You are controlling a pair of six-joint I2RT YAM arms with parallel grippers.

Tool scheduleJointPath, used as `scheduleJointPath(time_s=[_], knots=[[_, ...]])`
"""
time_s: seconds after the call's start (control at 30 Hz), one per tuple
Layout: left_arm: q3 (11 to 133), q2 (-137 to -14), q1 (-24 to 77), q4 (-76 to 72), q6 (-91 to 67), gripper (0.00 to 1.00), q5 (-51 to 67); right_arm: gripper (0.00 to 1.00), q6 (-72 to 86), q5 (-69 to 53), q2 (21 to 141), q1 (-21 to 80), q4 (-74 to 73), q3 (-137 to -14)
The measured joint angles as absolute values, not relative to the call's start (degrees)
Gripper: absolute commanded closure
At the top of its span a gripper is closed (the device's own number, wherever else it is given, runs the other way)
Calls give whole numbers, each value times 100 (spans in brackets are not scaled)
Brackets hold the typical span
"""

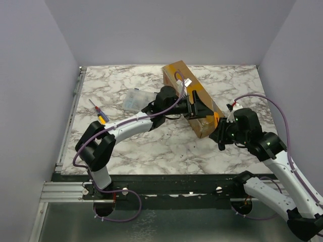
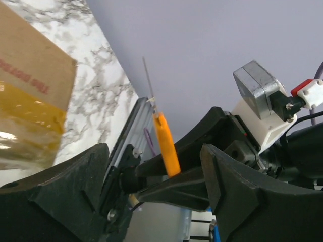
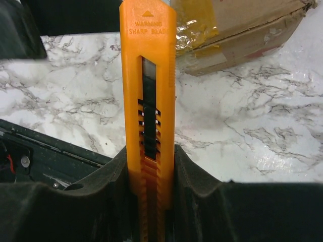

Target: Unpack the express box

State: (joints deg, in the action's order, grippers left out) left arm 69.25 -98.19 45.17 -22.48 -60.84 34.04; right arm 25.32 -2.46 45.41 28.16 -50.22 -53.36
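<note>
The express box, a long brown carton with tan tape, lies slanted on the marble table right of centre. My left gripper hovers by its near end, open. In the left wrist view the box lies off to the left, outside the wide-spread fingers, and an orange knife shows between them. My right gripper is shut on an orange utility knife, which stands straight up out of the jaws. The box's taped near end is just beyond the knife's tip. The same knife shows in the left wrist view.
A small clear plastic case lies left of the box behind the left arm. A screwdriver with a coloured handle lies near the table's left side. A metal rail runs along the left edge, and grey walls close in three sides.
</note>
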Motion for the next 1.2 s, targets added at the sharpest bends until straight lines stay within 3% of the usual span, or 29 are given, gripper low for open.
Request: scheduleJointPath(time_s=[0.17,0.53,0.6,0.7,0.77,1.2], knots=[[7081,-10038,4934,-2486,-6488,31,3175,99,2438,-250,4486,2816,-5000,-5336],[7306,-10344,5328,-2679,-6899,88,2864,99,2434,-217,4171,2814,-5046,-5352],[7402,-10401,5339,-2674,-6958,100,2862,94,2412,-128,4152,2805,-5057,-5354],[7498,-10473,5354,-2687,-7054,100,2864,54,2412,19,4099,2801,-5122,-5417],[7544,-10492,5378,-2707,-7074,100,2842,41,2510,143,4066,2805,-5212,-5478],[7509,-10488,5459,-2779,-7074,100,2314,43,3103,639,4119,2814,-5168,-5695]])
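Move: The knife, upright in my right hand, has its middle about 7 cm right of my open left hand, 5 cm back and 3 cm lower. From my right grip that middle is some 3 cm ahead, 3 cm above and 1 cm left. The box's middle is roughly 10 cm ahead of my left hand, 4 cm left and 17 cm below; the clear parts case is 11 cm ahead and 26 cm left, 21 cm below. I take the knife over into my left hand: it goes about 6 cm to the right and 3–4 cm back, closing its fingers from wide open to pinch the orange nose below the blade. Only then do I open my right fingers partway off the handle, lifting that hand some 4 cm in all, easing it 2 cm right and turning it about 10 degrees clockwise. ##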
